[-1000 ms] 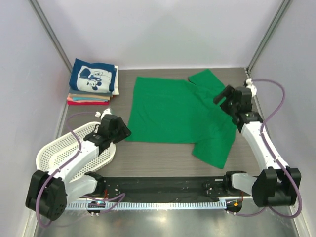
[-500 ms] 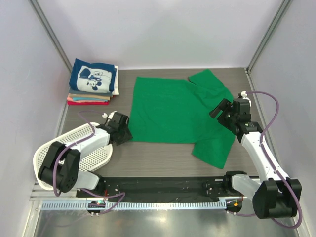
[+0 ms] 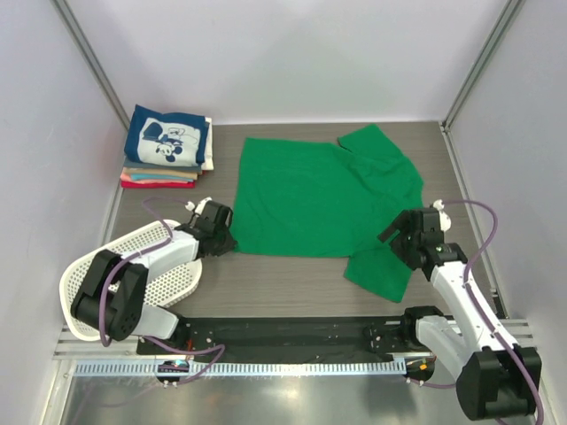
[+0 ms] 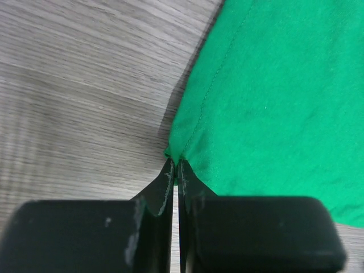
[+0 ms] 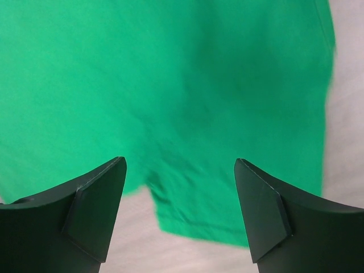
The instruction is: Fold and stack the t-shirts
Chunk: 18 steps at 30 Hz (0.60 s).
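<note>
A bright green t-shirt (image 3: 310, 195) lies spread flat on the wooden table, one sleeve at the back right and the other at the near right (image 3: 383, 266). My left gripper (image 3: 222, 239) sits low at the shirt's near left corner. In the left wrist view its jaws (image 4: 175, 163) are shut, pinching the green hem corner (image 4: 177, 149). My right gripper (image 3: 400, 237) hovers over the near right sleeve. It stands open in the right wrist view (image 5: 179, 162), with green cloth (image 5: 170, 68) below and nothing between the fingers. A folded stack with a navy cartoon tee (image 3: 166, 140) on top rests at the back left.
A white perforated basket (image 3: 97, 266) stands upright at the near left, beside the left arm. A black strip (image 3: 292, 332) runs along the table's near edge between the arm bases. Walls close in the left, right and back.
The left gripper closed on the shirt's near left corner. The right arm moved toward the near edge, from the back right sleeve to over the near right sleeve, staying open.
</note>
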Available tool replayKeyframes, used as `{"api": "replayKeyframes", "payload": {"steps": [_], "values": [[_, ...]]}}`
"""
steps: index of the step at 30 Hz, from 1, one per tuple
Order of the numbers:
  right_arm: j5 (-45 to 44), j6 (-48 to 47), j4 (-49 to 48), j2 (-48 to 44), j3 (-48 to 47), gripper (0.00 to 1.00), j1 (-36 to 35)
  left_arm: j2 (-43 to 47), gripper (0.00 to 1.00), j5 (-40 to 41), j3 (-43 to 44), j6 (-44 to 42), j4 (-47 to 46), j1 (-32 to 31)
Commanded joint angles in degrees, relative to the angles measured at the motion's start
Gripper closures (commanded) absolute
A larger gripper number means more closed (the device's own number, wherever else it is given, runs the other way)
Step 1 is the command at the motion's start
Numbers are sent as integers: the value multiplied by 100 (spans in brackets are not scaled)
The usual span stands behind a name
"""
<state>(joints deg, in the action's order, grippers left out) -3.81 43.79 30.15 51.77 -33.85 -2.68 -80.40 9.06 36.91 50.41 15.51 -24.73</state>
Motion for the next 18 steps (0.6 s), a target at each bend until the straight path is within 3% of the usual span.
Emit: {"api": "replayKeyframes", "payload": {"steps": [1, 5, 8, 15, 18], "values": [[-181, 560, 658, -421, 360, 17, -328, 94, 100, 61, -288, -32, -232, -5], [-330, 1174, 852, -703, 974, 17, -1169, 165, 100, -9, -394, -40, -416, 30], [-620, 1422, 554, -415, 1161, 17, -1551, 235, 100, -79, -517, -32, -574, 74], [-928, 702, -885, 1571, 503, 16, -1517, 385, 100, -483, -807, -76, -961, 372], [-596, -9, -1762, 2380, -68, 16, -1263, 420, 100, -554, -886, -41, -1111, 451]]}}
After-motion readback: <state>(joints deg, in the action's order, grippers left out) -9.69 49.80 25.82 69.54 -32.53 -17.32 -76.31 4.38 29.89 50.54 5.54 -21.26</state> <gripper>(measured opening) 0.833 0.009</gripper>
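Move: The t-shirt's sleeve flap, sticking out at its near right, lies about 8 cm back from the open right hand, some 2 cm to its left and 9 cm below. The shirt's main part centres roughly 11 cm ahead and 21 cm left of that hand. From the left hand, still pinching the near left corner, the sleeve flap is about 36 cm to the right and 7 cm back. Open right hand dips 7 cm back and down, angling left, then shoves the flap some 6 cm forward. ##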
